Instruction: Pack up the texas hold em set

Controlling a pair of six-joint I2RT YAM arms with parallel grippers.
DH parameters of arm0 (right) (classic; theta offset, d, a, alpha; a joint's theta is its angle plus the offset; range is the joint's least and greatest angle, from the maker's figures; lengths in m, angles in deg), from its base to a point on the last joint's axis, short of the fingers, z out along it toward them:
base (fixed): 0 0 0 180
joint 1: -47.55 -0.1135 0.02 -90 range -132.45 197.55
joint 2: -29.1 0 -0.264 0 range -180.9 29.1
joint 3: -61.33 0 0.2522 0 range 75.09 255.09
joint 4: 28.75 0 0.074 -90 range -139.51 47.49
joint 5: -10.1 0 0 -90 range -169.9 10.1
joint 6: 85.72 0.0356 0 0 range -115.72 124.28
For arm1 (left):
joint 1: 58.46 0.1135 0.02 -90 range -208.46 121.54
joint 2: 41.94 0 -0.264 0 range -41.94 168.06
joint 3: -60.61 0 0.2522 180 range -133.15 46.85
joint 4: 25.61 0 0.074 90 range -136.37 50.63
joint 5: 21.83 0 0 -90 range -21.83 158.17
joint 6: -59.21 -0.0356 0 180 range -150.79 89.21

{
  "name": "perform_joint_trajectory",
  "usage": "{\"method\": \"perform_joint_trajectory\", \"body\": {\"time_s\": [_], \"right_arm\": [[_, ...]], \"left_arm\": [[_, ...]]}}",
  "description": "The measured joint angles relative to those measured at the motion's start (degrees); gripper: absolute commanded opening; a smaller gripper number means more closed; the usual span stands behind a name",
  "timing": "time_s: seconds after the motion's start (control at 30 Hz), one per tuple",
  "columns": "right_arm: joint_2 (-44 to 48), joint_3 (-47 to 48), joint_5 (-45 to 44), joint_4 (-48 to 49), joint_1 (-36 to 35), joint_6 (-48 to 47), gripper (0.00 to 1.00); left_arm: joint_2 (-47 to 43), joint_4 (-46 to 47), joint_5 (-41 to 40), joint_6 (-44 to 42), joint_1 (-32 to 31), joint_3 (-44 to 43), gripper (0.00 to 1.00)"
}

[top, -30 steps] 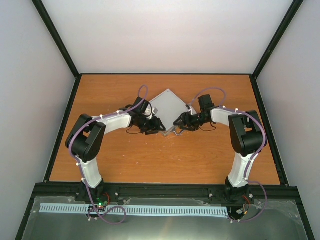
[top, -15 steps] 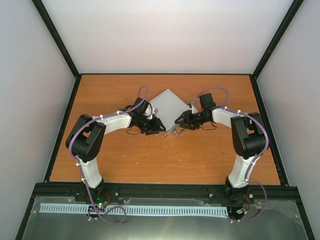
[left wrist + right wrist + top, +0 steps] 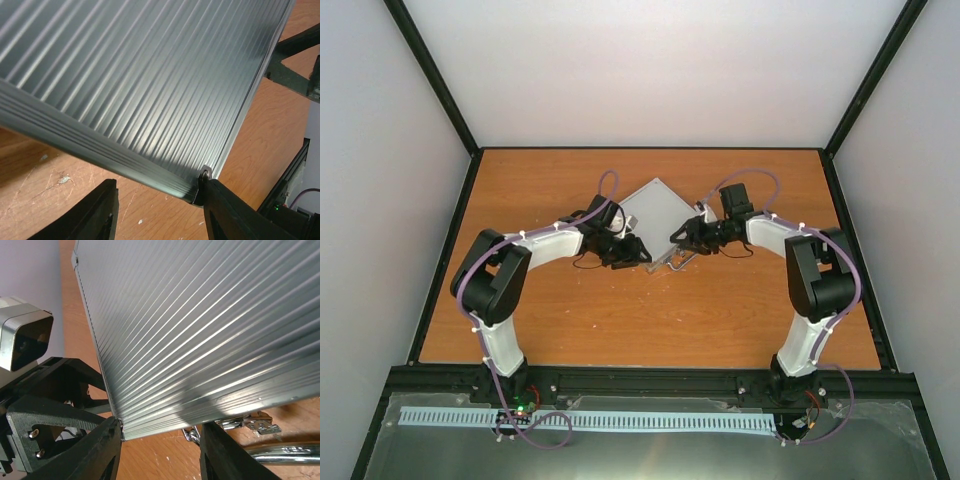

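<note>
The silver ribbed case (image 3: 656, 208) of the texas hold em set lies closed on the table, one corner pointing toward the arms. Chips, card boxes and discs are out of view. My left gripper (image 3: 642, 254) is at the case's near-left edge. In the left wrist view the case (image 3: 150, 75) fills the upper part of the frame, and the left gripper (image 3: 160, 189) stands open with its right finger (image 3: 220, 205) touching the case's corner. My right gripper (image 3: 678, 240) is at the near-right edge, open (image 3: 162, 429), its left finger (image 3: 102, 445) against the case (image 3: 200, 330) corner. A latch (image 3: 252, 422) and the metal handle (image 3: 285, 452) show beside its right finger.
The wooden table (image 3: 620, 310) is bordered by a black frame (image 3: 650, 378) along its near edge and by white walls on three sides. The left gripper and its camera (image 3: 25, 337) sit close to the right gripper's left finger.
The right gripper has shifted a little toward the far side along the case and its jaws have narrowed. The left gripper has barely moved.
</note>
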Motion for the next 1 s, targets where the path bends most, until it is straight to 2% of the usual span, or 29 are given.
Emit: {"method": "perform_joint_trajectory", "body": {"time_s": [0.13,0.37,0.5,0.63,0.87,1.0], "right_arm": [[2.29,-0.70,-1.53,-0.85,0.13,-2.27,0.42],[7.93,-5.73,-6.40,-1.40,0.44,-1.99,0.27],[7.72,-6.45,-9.53,-2.12,0.28,-0.59,0.18],[7.19,-6.43,-12.15,-2.56,-0.28,1.16,0.12],[4.35,-6.38,-14.91,-2.60,-0.70,3.45,0.10],[2.67,-5.70,-15.34,-2.62,-0.70,4.26,0.09]], "left_arm": [[-0.74,-0.70,-1.73,-0.17,-0.35,0.00,0.53],[-1.79,-9.01,-7.54,-1.38,-0.39,-3.80,0.69],[-1.79,-14.95,-12.61,-3.67,0.00,-10.32,0.81],[-1.60,-18.14,-16.76,-7.21,2.40,-19.04,0.87],[5.55,-18.86,-18.01,-15.08,8.00,-31.54,0.88],[10.97,-18.97,-17.88,-18.88,8.52,-34.97,0.88]]}}
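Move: The left hand is at the closed case's near corner, about 1 cm back and 1 cm right of it. The lid's hinge edge, where this hand goes, has its middle some 14 cm ahead and 4 cm left, about level in height. For the right hand, the latch on the front edge lies roughly 6 cm below, 1 cm back and 1 cm right, and the handle about 3 cm back, 3 cm right and 7 cm below. The left fingers come free of the lid's near corner and open wide as the hand swings some 15 cm forward, rising and drifting about 5 cm left, then starts sinking over the hinge side, fingers tipping forward. The right hand lifts slightly off the front edge, then goes right, a little back and down, closing its fingers and turning them more downward beside latch and handle; contact there can't be made out. ##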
